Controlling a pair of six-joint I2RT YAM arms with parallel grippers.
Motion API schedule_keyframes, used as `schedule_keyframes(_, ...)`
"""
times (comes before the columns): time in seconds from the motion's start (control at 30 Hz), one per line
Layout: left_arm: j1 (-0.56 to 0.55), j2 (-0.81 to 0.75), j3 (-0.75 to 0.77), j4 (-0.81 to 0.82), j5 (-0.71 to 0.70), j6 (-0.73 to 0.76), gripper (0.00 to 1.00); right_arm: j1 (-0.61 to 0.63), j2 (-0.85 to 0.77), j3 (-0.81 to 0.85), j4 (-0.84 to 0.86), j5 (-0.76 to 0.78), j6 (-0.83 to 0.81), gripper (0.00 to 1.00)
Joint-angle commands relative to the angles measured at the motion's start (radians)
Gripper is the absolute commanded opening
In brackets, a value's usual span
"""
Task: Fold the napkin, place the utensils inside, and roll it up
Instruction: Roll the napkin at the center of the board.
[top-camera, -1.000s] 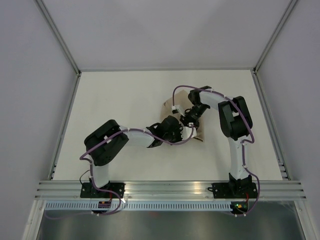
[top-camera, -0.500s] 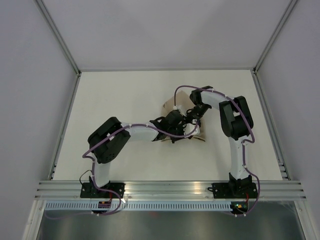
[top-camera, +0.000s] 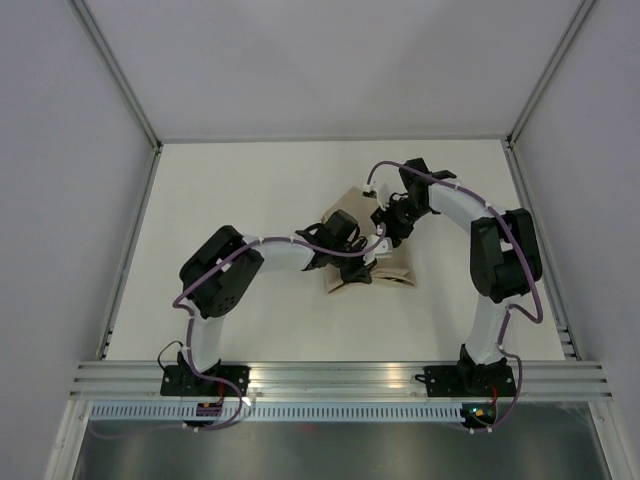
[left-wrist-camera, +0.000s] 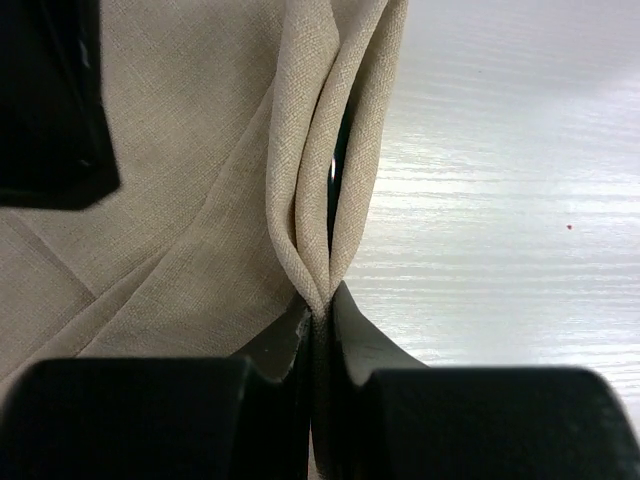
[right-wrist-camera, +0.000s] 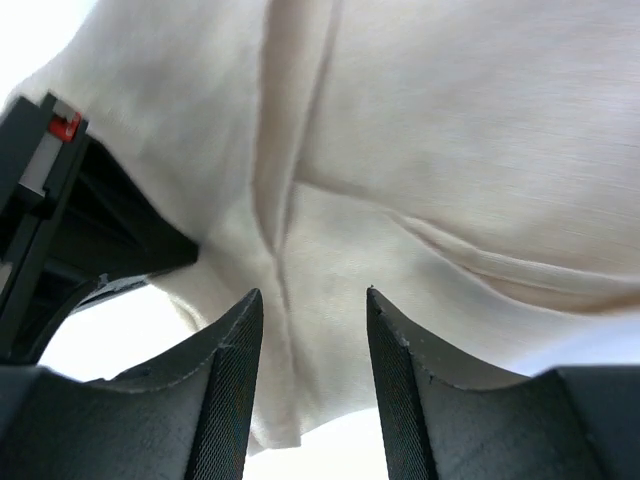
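Note:
The beige napkin lies folded near the table's middle, partly under both arms. My left gripper is shut on a doubled fold of the napkin, pinched between its fingertips. A dark slim shape shows inside that fold; I cannot tell what it is. My right gripper is open just above the napkin, nothing between its fingers. The left arm's black body shows at the left of the right wrist view. The knife is hidden.
The white table is bounded by grey walls and an aluminium rail at the near edge. The two arms meet closely over the napkin.
My left gripper has stayed low with the napkin fold. My right arm has swung out to the right, its gripper rising slightly. More napkin shows below the grippers.

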Motion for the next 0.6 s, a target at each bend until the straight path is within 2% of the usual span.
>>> schedule_keyframes(0.0, 0.02, 0.068, -0.004, -0.095, 0.141, -0.091, 0.02, -0.037, -0.082, -0.056, 0.175, 0.049, 0.149, 0.52)
schedule_keyframes(0.17, 0.07, 0.114, 0.051, -0.138, 0.256, -0.134, 0.02, -0.083, -0.186, -0.168, 0.305, 0.029, 0.14, 0.52)
schedule_keyframes(0.3, 0.113, 0.181, 0.097, -0.179, 0.36, -0.173, 0.02, -0.083, -0.342, -0.335, 0.426, 0.031, 0.093, 0.51)
schedule_keyframes(0.57, 0.153, 0.279, 0.212, -0.274, 0.471, -0.2, 0.02, -0.064, -0.569, -0.55, 0.478, -0.035, -0.102, 0.52)
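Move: The left hand already pinches the napkin's rolled near edge around its middle; the flat part still to be rolled centres about 10 cm ahead, roughly level with it sideways and 1 cm lower. The roll's right end lies some 11 cm to that hand's right and 1 cm back. The right hand hovers open, with this end about 9 cm back, 2 cm right and 4 cm below it, and the flat part's middle 3 cm ahead, 8 cm left, 4 cm below. Keeping its pinch on the rolled edge and staying almost in place, the left hand turns its wrist some 30 degrees about the roll's own line, top going forward, so as to roll the edge towards the flat napkin. The right hand, already free of the cloth and open, carries on forward about 2 cm, sweeps about 4 cm to the right, then swings back about 4 cm as it rises clear to the right, ending 4 cm higher with its wrist tilting some 20 degrees and its fingers staying open. ##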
